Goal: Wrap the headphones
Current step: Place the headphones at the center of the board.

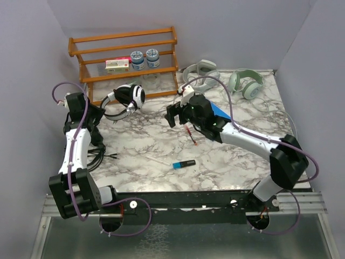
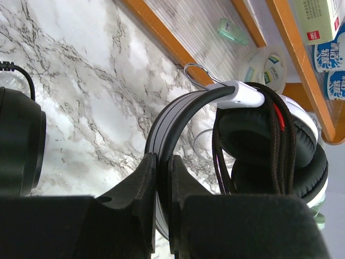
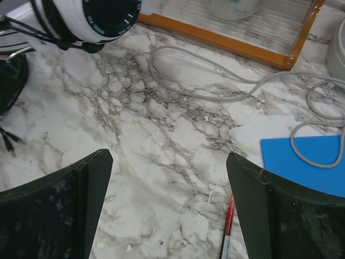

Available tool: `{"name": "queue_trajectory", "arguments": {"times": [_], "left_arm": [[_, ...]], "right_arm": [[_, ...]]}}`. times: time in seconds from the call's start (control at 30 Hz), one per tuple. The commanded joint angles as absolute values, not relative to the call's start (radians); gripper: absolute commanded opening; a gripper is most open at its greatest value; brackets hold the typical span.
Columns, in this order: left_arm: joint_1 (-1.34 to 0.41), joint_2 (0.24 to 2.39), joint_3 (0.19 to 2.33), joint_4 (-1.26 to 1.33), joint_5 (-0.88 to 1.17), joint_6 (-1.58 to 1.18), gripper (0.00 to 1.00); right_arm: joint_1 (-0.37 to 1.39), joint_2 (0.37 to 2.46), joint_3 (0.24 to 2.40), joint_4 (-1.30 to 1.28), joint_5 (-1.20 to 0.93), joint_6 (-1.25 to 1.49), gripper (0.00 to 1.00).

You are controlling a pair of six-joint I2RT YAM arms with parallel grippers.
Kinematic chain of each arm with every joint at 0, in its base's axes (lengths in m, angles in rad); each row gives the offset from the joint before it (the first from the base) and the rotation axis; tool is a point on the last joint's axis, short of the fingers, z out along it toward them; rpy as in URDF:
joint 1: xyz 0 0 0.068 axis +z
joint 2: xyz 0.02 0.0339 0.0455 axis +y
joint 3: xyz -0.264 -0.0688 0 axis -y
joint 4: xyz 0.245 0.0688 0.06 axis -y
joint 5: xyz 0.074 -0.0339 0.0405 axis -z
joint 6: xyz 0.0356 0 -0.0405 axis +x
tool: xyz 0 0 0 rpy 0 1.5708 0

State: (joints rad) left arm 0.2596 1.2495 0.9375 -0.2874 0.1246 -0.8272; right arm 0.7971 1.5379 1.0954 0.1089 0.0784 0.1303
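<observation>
The white-and-black headphones hang in front of the rack, just above the marble. My left gripper is shut on their black headband, which sits pinched between the two fingers. A dark braided cable with a red strand is wound around the folded ear cups. My right gripper hovers over bare marble in the middle, open, with nothing between its fingers. One white ear cup shows at the top left of the right wrist view.
An orange wooden rack with tubs and a box stands at the back. Two pale headphones lie at the back right, their grey cable trailing past a blue card and red pen. A black ear cup lies at the left. A blue stick lies near the front.
</observation>
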Motion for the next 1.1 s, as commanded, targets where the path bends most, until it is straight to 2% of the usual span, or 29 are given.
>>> {"name": "queue_trajectory", "arguments": {"times": [0.0,0.27,0.43,0.57,0.63,0.73,0.77,0.8,0.93,1.07], "left_arm": [[0.263,1.248,0.972,-0.232,0.134,-0.911,0.0],[0.289,1.29,1.045,-0.221,0.07,-0.973,0.0],[0.297,1.322,1.075,-0.237,0.055,-0.978,0.0],[0.301,1.325,1.058,-0.213,0.045,-0.989,0.0],[0.301,1.33,1.057,-0.209,0.049,-0.991,0.0],[0.302,1.333,1.054,-0.2,0.06,-0.991,0.0],[0.302,1.333,1.052,-0.197,0.062,-0.992,0.0],[0.302,1.334,1.049,-0.192,0.063,-0.992,0.0],[0.302,1.342,1.033,-0.177,0.063,-0.993,0.0],[0.302,1.351,1.023,-0.167,0.068,-0.985,0.0]], "right_arm": [[0.768,1.665,1.177,0.204,0.045,0.087,0.94],[0.759,1.909,1.346,0.255,-0.041,0.011,0.78],[0.7,2.041,1.494,0.159,-0.138,-0.026,0.68],[0.689,2.14,1.604,0.083,-0.098,-0.018,0.51],[0.689,2.19,1.655,0.045,-0.077,-0.004,0.36],[0.689,2.26,1.724,0.007,-0.059,0.062,0.18],[0.689,2.277,1.733,0.008,-0.062,0.079,0.08],[0.689,2.29,1.737,0.017,-0.061,0.105,0.01],[0.689,2.344,1.743,0.052,-0.053,0.192,0.0],[0.686,2.453,1.88,-0.099,-0.017,0.273,0.01]]}}
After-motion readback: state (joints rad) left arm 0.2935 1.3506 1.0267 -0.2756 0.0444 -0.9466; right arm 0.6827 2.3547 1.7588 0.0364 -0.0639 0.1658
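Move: The grey cable loop in front of the wooden rack lies about 17 cm ahead of the right hand, 9 cm to its left and 19 cm below. The red pen is some 9 cm right and 2 cm ahead, the blue folder about 19 cm right and 10 cm ahead; the held headphones' cups hang some 20 cm left and 10 cm ahead. From the left hand, the loop is about 12 cm ahead and 25 cm right. Forward, down and somewhat left, the right hand reaches some 20 cm towards the grey cable loop, sinking steeply at the end as it tips downward and closing from wide open to fully shut on the way. The left hand keeps its pinch on the headband, shifting the headphones about 4 cm left and forward with a slight counter-clockwise turn. ##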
